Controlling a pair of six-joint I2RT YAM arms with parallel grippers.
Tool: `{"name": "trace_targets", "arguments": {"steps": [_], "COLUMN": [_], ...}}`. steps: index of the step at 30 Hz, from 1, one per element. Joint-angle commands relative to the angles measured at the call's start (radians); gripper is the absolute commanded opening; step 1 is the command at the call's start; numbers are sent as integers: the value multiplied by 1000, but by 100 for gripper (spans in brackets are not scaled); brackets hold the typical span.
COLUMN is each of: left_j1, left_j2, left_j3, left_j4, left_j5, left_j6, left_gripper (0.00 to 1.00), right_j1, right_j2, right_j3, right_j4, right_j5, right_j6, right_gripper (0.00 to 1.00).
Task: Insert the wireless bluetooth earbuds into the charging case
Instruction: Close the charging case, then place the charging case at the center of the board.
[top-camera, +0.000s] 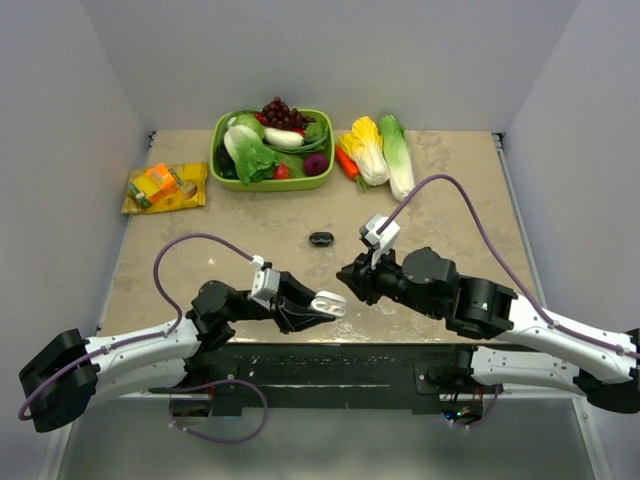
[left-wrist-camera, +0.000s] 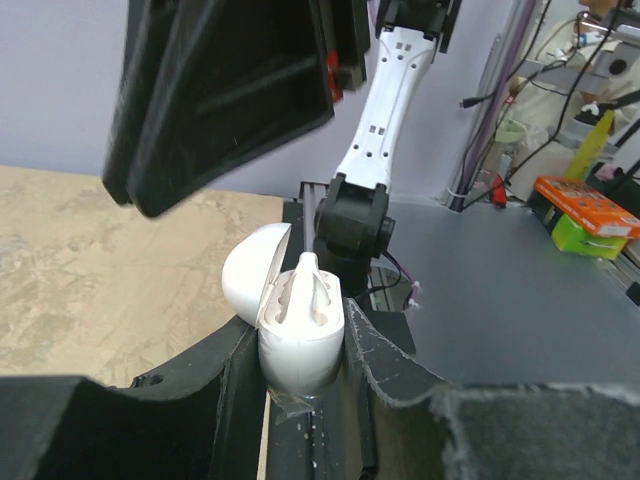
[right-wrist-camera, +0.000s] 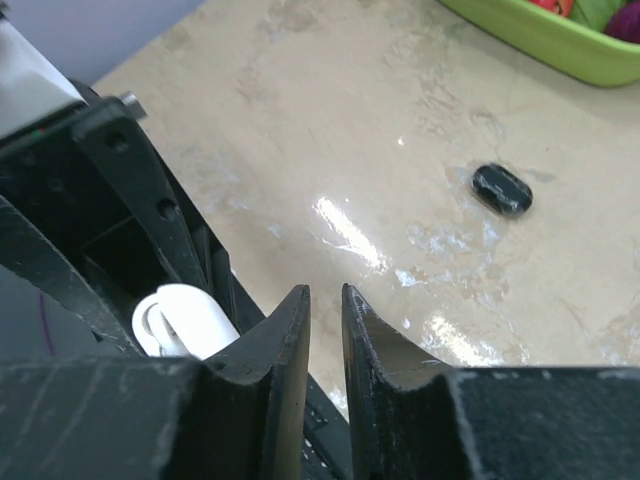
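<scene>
My left gripper (top-camera: 322, 304) is shut on a white charging case (left-wrist-camera: 300, 335) and holds it upright above the table's near edge, its lid (left-wrist-camera: 252, 270) swung open toward the back. White bud shapes sit in its wells, and one white piece (left-wrist-camera: 308, 278) stands up in the middle. My right gripper (top-camera: 352, 276) hovers just right of the case; in the right wrist view (right-wrist-camera: 325, 298) its jaws stand a narrow gap apart with nothing between them. The case also shows in that view (right-wrist-camera: 180, 318). A small black oval thing (top-camera: 320, 238) lies on the table. No separate black buds show.
A green basket (top-camera: 272, 183) of vegetables stands at the back, with cabbages (top-camera: 380, 150) to its right and a yellow snack packet (top-camera: 165, 188) at the back left. The black oval thing also shows in the right wrist view (right-wrist-camera: 502, 189).
</scene>
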Motion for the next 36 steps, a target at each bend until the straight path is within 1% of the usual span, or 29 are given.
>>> {"name": "trace_targets", "arguments": {"steps": [1,7,13,18,24,26,27,28,29,30,31,32,33,35,36], "left_j1": [-4,-4,-4,-4,-4,-4,-4,-4,-4,-4,-3,-4,-3,8,16], "left_j2": [-34,-44,-54,-64,-63,-67,-70,-70,-72,-70,-70,-66,-63,-40,-29], "left_j3": [-19,-24,-27,-27,-28,-28,-27,-27,-28,-34,-38,-41,-50,-56,-48], "left_j4": [65,62,61,48,44,32,16,-29,-56,-83,-138,-166,-192,-249,-275], "left_j5": [-80,-98,-118,-138,-149,-163,-208,-251,-303,-434,-509,-588,-735,-842,-918], "left_j6": [31,37,42,51,55,58,58,57,48,35,14,-38,-72,-156,-191], "left_gripper": [0,0,0,0,0,0,0,0,0,0,0,0,0,0,0], "right_j1": [-2,-2,-2,-1,-1,-1,-2,-2,-2,-2,-2,-2,-1,-2,-2], "right_j2": [5,38,62,59,47,18,1,-25,-48,-97,-122,-140,-171,-177,-160], "right_j3": [3,9,12,6,6,5,-3,-24,-40,-57,-95,-119,-142,-205,-221], "right_j4": [23,34,40,57,54,39,37,41,46,52,72,86,101,127,132], "right_j5": [17,-38,-127,-179,-156,-43,0,135,194,248,287,339,351,368,371], "right_j6": [27,17,1,-6,-3,30,67,84,101,127,136,142,153,165,181], "right_gripper": [25,25,25,25,26,31,34,38,40,43,43,44,45,45,45]}}
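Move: The white charging case, lid still open, is pinched in the left hand's fingertips, its middle within a centimetre or so of that hand point, slightly right and above. From the empty right hand it lies about 5 cm back, 3 cm left and a couple of cm lower. The nearest other thing, the black case on the table, is some 15 cm ahead of the right hand, 4 cm left and roughly 20 cm down. With the left hand keeping its pinch on the case and creeping forward, the right hand, fingers slightly parted, sinks and eases left and a little back towards the open lid, about 3.5 cm in all, then swings off to the right and somewhat forward by some 8 cm, turning clockwise and spreading its fingers to nearly half. As the right hand clears, the left hand speeds up and carries the case forward over the table, about 9 cm overall, sinking some 3 cm and turning about 30 degrees counter-clockwise. ##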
